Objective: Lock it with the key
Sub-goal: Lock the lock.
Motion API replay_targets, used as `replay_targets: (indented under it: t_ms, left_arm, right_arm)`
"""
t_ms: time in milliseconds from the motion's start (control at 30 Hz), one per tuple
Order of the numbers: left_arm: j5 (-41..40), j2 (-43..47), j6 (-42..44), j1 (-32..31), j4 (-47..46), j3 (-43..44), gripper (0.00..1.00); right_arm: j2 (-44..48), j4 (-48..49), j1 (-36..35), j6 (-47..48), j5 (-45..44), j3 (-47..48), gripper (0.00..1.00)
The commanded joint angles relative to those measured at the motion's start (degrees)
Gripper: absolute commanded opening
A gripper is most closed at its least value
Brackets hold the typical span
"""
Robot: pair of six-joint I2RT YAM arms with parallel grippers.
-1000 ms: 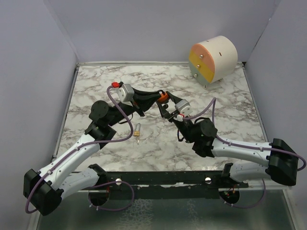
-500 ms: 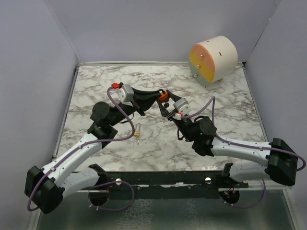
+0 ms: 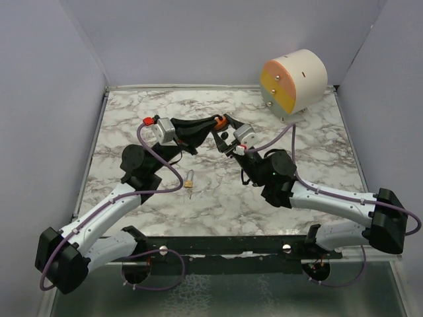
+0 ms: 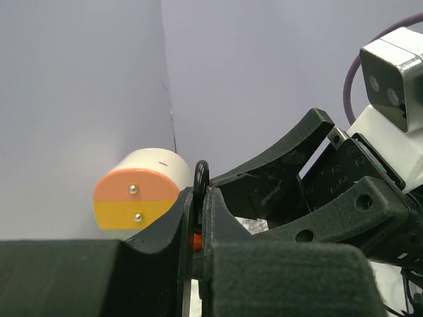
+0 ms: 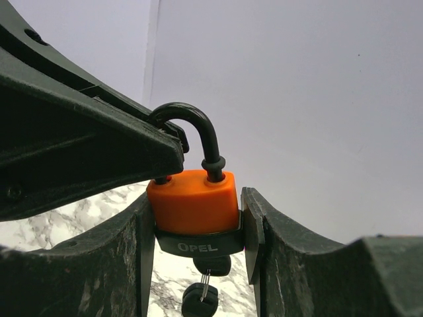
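Note:
An orange padlock [image 5: 195, 201] with a black base hangs in the air between both arms, above the marble table [image 3: 317, 152]. My right gripper [image 5: 196, 216] is shut on the padlock body, one finger on each side. My left gripper [image 4: 197, 198] is shut on the black shackle [image 5: 192, 119], which sticks up between its fingers [image 4: 225, 218]. A black-headed key [image 5: 211, 265] sits in the keyhole under the padlock, and a second key dangles from its ring. From above, the padlock [image 3: 219, 121] shows where the two grippers meet.
A small brass padlock [image 3: 190, 179] lies on the marble in front of the left arm. A white drum with an orange and yellow face [image 3: 294, 82] stands at the back right. Purple walls close in the table on three sides.
Both grippers, still holding the orange padlock, have moved together toward the back and slightly left. The right arm has stretched further forward.

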State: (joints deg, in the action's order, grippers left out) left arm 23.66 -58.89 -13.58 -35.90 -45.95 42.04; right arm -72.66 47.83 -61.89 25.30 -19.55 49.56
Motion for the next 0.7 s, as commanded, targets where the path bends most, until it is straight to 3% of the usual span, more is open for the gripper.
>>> replay_targets:
  t_ms: [0, 667]
  left_arm:
    - [7.3, -8.1, -1.2, -0.8, 24.1, -8.6, 0.00]
    - [10.8, -20.4, -2.3, -0.6, 20.1, -12.7, 0.00]
  right_arm:
    - [4.0, 25.3, -0.9, -4.9, 11.6, 11.9, 0.01]
    - [3.9, 25.2, -1.0, -4.0, 14.4, 13.6, 0.01]
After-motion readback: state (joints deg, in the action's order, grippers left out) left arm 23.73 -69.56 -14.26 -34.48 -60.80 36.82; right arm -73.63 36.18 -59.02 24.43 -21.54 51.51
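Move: The left fingers already pinch the black shackle near its bend; the lock's orange body, which it is being worked into, lies about 3 cm below that hand, 2 cm to its right and 1 cm farther out. The right hand already grips that body: from it the shackle's bend is about 3 cm up and 1 cm left, level fore and aft, while the keys hang straight below, some 4 cm down. Still pinching the shackle, the left hand presses it down towards the lock body as it travels about 5 cm down and some 3 cm forward, drifting slightly right, with its wrist angle hardly changing. The right hand keeps its grip on the body and gives way in the same direction, going about 4 cm down and 2.5 cm forward while it tips down and rolls its left side lower, roughly 10 degrees in all, so the left hand gains about a centimetre on it. ##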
